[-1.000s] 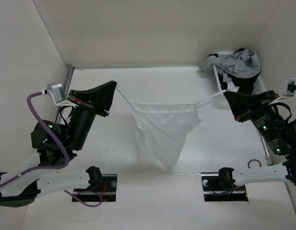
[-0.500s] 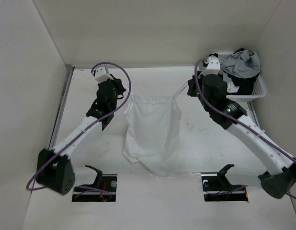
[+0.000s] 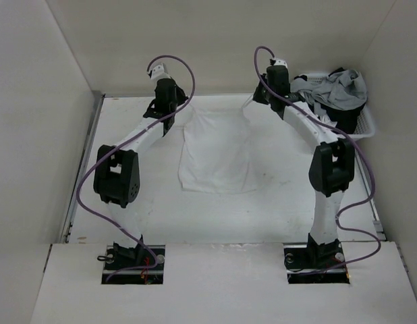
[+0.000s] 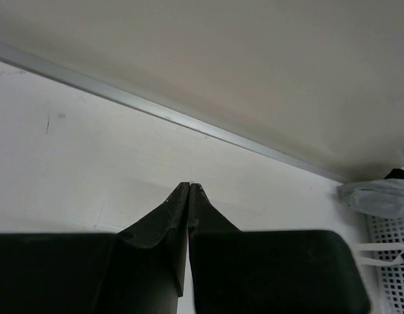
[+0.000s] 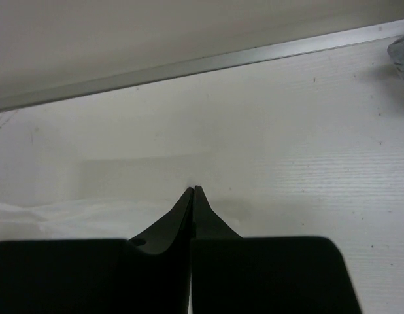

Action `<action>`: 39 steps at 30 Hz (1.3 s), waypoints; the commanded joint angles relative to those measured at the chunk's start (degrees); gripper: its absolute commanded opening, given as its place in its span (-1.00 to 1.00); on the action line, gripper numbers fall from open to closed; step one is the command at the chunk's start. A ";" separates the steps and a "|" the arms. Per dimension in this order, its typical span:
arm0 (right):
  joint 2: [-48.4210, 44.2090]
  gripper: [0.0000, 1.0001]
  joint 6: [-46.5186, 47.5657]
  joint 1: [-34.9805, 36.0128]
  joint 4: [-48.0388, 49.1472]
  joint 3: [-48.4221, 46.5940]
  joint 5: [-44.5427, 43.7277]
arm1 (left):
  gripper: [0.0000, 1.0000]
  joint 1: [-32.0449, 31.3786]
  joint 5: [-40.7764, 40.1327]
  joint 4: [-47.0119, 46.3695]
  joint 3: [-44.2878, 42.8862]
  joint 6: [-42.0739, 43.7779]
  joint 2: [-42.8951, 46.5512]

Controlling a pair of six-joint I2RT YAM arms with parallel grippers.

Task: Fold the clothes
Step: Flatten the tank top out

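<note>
The white clothes (image 3: 215, 152), a strappy top, hang spread from my grippers over the middle of the table, straps toward the back wall. My left gripper (image 3: 171, 113) is at the top's far left corner, shut on its left strap. My right gripper (image 3: 257, 101) is at the far right corner, and a thin strap (image 3: 249, 110) runs up into its shut jaws. In the left wrist view the gripper (image 4: 189, 185) shows both fingers pressed together over the bare table. In the right wrist view the gripper (image 5: 194, 188) is likewise shut, with a strip of white fabric (image 5: 38, 212) low on the left.
A white basket (image 3: 364, 125) heaped with grey and black garments (image 3: 337, 91) stands at the back right corner, close to the right arm; its mesh wall (image 4: 388, 242) shows in the left wrist view. A metal rail (image 5: 208, 62) runs under the back wall. Walls close in on both sides.
Both arms have swung from high at the sides out to full reach at the back. The top, first hanging between the grippers, is still held up by its straps.
</note>
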State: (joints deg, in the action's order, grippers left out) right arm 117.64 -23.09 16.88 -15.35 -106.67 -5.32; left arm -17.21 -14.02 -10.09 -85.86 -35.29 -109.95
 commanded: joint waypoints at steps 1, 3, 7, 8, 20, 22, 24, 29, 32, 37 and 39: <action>-7.66 -1.00 -1.26 0.82 0.93 -0.23 2.34 | -0.99 0.91 2.33 -2.48 0.50 -0.48 6.04; -16.17 -1.00 -0.99 1.87 4.00 8.02 0.76 | -1.00 0.12 2.24 -4.67 6.03 -0.66 12.53; -36.38 -1.00 0.50 6.70 6.74 21.65 -3.98 | -1.00 -2.77 0.06 -7.49 15.71 -0.49 28.44; -41.57 -1.00 1.29 8.45 6.65 23.77 -5.65 | -1.00 -3.83 -1.26 -7.40 17.38 -0.14 32.83; -65.79 -1.00 12.71 34.46 -0.55 21.42 -27.00 | -1.00 -21.84 -16.47 -3.36 16.70 16.82 61.43; -65.97 -1.00 14.82 38.86 -0.55 20.19 -30.70 | -1.00 -24.39 -17.88 -3.88 16.34 18.75 61.96; -65.62 -1.00 17.02 42.12 0.06 19.58 -33.07 | -1.00 -25.72 -18.85 -4.32 16.17 20.16 61.61; -60.79 -1.00 16.51 34.34 1.03 19.92 -27.40 | -1.00 -21.08 -18.24 -4.85 18.09 19.39 55.74; -54.74 -1.00 10.37 22.66 1.55 21.50 -14.06 | -1.00 -13.89 -14.65 -5.21 20.90 14.66 48.89; -36.22 -1.00 5.08 9.19 4.28 18.01 0.38 | -1.00 -1.30 -4.36 -5.64 18.74 4.45 30.98; -25.94 -1.00 3.94 5.76 2.97 11.78 3.11 | -1.00 0.99 -2.60 -5.12 12.68 3.82 21.67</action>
State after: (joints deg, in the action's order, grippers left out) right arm 81.38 -15.55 26.52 -12.49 -89.65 -11.70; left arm -19.27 -22.13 -15.57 -67.51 -26.61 -80.38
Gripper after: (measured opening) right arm 0.002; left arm 0.007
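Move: Both shut grippers still hold the tank top's shoulder straps, one each. The middle of the garment lies about 12 cm to the right of the left hand, 16 cm back and 13 cm below it; from the right hand it is some 16 cm to the left and equally far back and down. The laundry basket stands roughly 31 cm to the right of the right hand, level with it in reach, about 15 cm lower. Back and up together in one fast sweep, both hands draw the tank top by its straps some 35 cm towards the bases and as far upward, fingertips tipping up about 45 degrees. Then both reverse, swinging forward over the table and down by roughly 20 cm, the tips levelling again, with the straps still pinched. ##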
